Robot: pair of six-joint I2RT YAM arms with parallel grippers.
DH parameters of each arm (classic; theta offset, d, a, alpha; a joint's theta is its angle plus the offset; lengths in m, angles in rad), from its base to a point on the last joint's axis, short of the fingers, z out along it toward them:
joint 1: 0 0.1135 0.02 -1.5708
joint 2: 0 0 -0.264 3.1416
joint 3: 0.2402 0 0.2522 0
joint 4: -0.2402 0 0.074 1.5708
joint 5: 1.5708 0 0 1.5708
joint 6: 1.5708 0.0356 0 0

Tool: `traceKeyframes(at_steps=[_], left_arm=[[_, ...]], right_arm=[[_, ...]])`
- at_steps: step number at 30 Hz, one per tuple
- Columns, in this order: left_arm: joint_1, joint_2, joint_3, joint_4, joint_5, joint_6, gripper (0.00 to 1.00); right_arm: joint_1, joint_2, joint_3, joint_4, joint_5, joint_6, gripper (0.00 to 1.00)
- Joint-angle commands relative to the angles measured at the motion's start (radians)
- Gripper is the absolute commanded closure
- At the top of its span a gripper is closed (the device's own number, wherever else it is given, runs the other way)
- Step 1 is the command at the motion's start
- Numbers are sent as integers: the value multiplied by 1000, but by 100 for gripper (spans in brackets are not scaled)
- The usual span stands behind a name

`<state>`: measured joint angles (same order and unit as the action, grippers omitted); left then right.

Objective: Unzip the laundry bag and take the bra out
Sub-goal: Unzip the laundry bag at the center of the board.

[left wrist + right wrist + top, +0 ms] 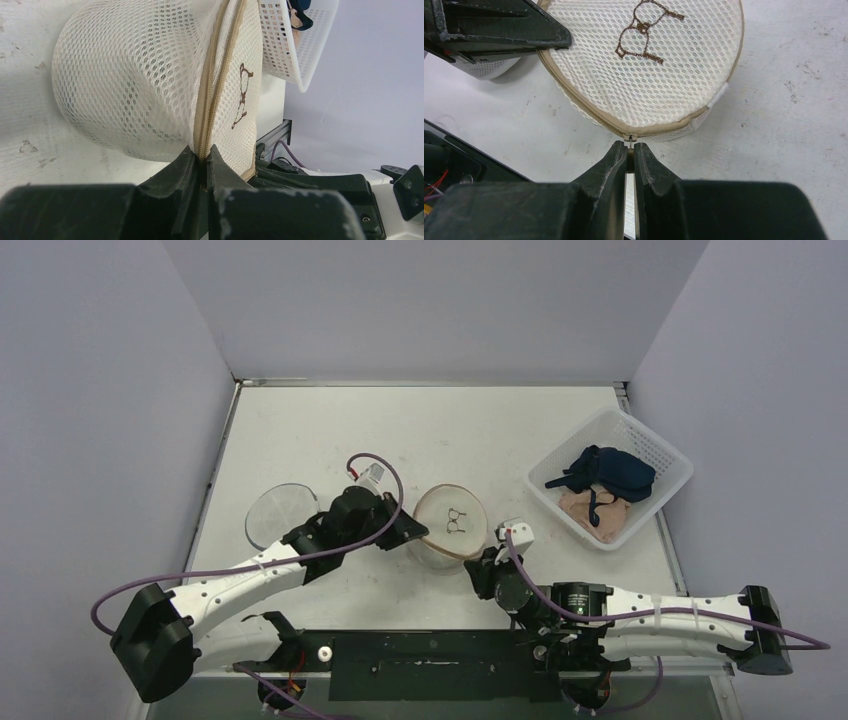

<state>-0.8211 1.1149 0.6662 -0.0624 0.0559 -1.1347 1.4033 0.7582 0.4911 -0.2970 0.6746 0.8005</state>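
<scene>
The laundry bag [450,523] is a round white mesh pouch with a beige zipper and a brown embroidered bra outline on its lid; it stands on the table between my arms. My left gripper [202,152] is shut on the bag's zipper seam [212,95] at its left edge. My right gripper [626,147] is shut on the zipper pull [629,138] at the bag's near side, and the zipper [589,112] looks closed along the rim. The bra is hidden; I cannot make it out through the mesh [644,70].
A white slotted basket [668,455] at the right holds dark blue and beige garments [600,485]; its wall [300,45] shows just beyond the bag in the left wrist view. A second round mesh bag lies left of the left gripper [415,530].
</scene>
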Motion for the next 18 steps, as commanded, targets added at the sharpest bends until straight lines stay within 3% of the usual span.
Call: traceKeyframes(at_steps=[1,2,5,7,12,18], left_arm=[[33,13,50,37,31,59,94],[35,17,59,25,37,64,84],[37,8,67,0,55,72,41],[36,-30,57,-30,46,63,24],[10,-171,-33,-64,23,-12,10],[-88,-183,-43,-26,-23,-51,8]], right_arm=[[6,-16,-21,6,30,8,95],[6,-13,-20,18,26,4,95],[6,5,-8,41,16,-9,95],[6,17,3,56,9,-21,95],[7,47,33,103,-23,-53,95],[5,120,94,143,-58,-86,95]])
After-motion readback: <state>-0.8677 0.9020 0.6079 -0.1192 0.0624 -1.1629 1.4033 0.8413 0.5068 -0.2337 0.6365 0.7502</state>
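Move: Your left gripper already pinches the laundry bag's taped rim. The zipper pull lies about 8 cm to its right, 5 cm back and some 2 cm lower, and the bag's round top is centred about 4 cm to its right and 1 cm ahead. The other mesh bag stands roughly 28 cm to its left and 3 cm ahead. Your right gripper already holds the zipper pull at its pads; from it the round top's middle is about 7 cm ahead and 4 cm left. Open the left gripper wide to let go of the zipper-taped rim, then draw it back about 3.5 cm and up some 3 cm, with a slight drift left, so its open fingers stand clear of the bag. Keep the right gripper shut on the zipper pull, easing it down about 1 cm and then left about 1.5 cm. ##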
